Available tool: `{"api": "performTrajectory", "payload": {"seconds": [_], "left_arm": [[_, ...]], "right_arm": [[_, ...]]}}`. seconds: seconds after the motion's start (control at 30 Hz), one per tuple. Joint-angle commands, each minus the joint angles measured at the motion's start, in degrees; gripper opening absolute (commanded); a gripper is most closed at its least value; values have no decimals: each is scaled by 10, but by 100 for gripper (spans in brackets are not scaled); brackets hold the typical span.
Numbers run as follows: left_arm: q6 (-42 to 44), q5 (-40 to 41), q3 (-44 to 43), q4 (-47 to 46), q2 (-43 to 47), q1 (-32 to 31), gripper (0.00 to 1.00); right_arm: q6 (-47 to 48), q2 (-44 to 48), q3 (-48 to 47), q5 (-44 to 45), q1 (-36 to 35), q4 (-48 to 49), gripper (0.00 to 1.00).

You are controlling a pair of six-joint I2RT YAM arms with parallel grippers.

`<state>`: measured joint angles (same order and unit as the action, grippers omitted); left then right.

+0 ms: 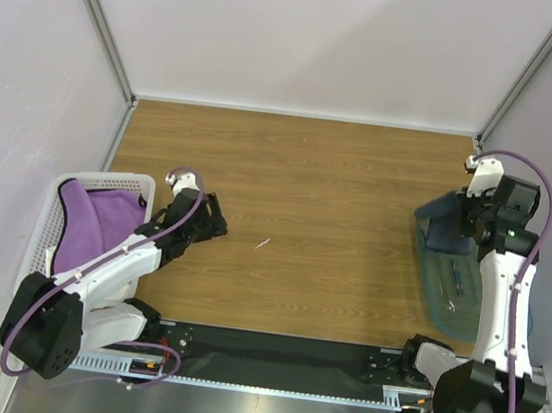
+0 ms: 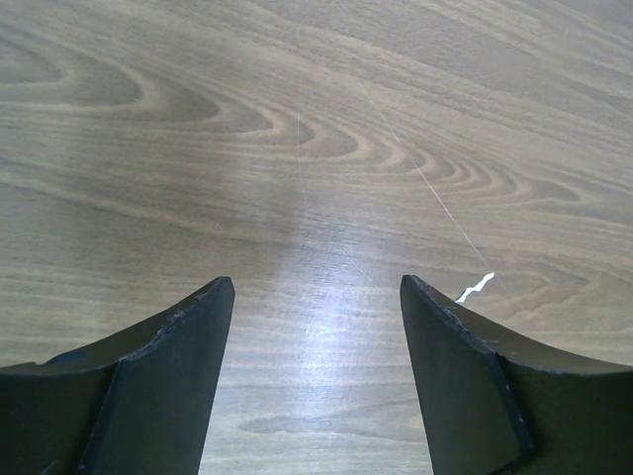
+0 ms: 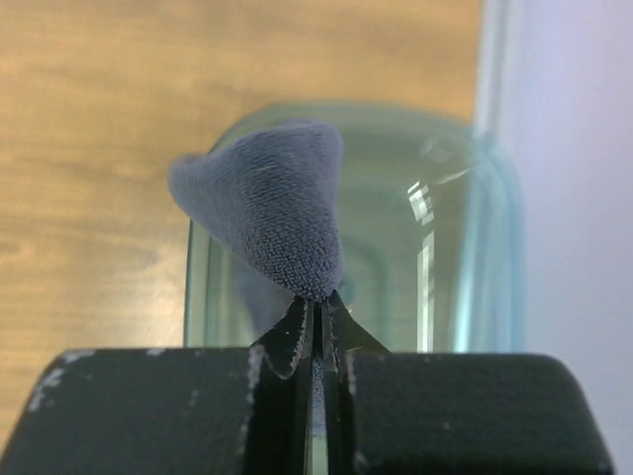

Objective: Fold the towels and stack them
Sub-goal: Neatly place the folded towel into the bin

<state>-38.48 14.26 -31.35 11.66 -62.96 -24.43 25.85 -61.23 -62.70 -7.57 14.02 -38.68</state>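
Observation:
My right gripper (image 3: 316, 302) is shut on the dark navy towel (image 3: 272, 213) and holds it bunched above the translucent teal bin (image 3: 475, 188). In the top view the navy towel (image 1: 449, 226) hangs at the bin's far end beside my right gripper (image 1: 471, 226). The purple towel (image 1: 93, 221) lies crumpled in the white perforated basket (image 1: 55, 202) at the left. My left gripper (image 1: 215, 225) is open and empty just above the bare wood, right of the basket; it also shows in the left wrist view (image 2: 316, 297). The white towel is out of view.
The teal bin (image 1: 453, 284) sits at the table's right edge against the wall. A small white scrap (image 1: 263, 244) lies on the wood mid-table, also in the left wrist view (image 2: 475, 288). Walls enclose the table on three sides.

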Motion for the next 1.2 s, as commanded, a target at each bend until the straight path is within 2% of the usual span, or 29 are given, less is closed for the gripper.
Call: {"api": "performTrajectory", "payload": {"seconds": [0.0,0.2,0.3,0.33,0.43,0.57,0.73,0.8,0.9,0.97,1.17], "left_arm": [[8,14,7,-14,20,-6,75],[8,33,18,-18,35,-12,76],[9,43,20,-15,43,-16,77],[8,42,22,-20,45,-17,77],[13,42,24,-26,49,-19,78],[17,53,19,-23,49,-28,78],[17,57,21,-23,47,-31,78],[17,57,23,-27,46,-31,79],[21,61,19,-24,42,-30,79],[21,67,18,-24,39,-31,79],[29,72,17,-33,33,-31,79]], "right_arm": [[-24,-26,13,-46,14,11,0],[-26,-68,-51,-54,20,-30,0],[-26,-70,-67,52,14,-22,0],[-23,-69,-67,149,14,-13,0],[-9,-56,-66,249,14,1,0],[20,-38,-60,304,11,3,0],[117,-51,2,405,0,70,0],[126,-63,15,424,1,118,0],[114,-93,13,426,1,133,0],[127,-109,25,459,-5,148,0],[118,-123,28,498,-8,178,0]]}}
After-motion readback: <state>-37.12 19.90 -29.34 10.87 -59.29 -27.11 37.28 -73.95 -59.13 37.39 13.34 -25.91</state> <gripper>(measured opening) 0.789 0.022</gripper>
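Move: My right hand still holds the dark towel high over the green bin; the bin's middle lies about 6 cm back towards my base, 1 cm to the right and some 18 cm below. In it, a dark strip lies roughly 8 cm back, 2 cm to the left and 21 cm down. The side wall rises level with the hand, about 16 cm to its right. From my idle left hand the bin is some 56 cm to the right and 4 cm nearer my base. With the towel kept pinched in shut fingers, I dip my right hand about 4 cm, bring it up again, then swing it some 13 cm to the right, away from the bin's middle towards the side wall, sinking a little at the end. As I swing, the wrist turns clockwise some 25 degrees, its left side rolls down about 35, and the fingertips tip lower. ##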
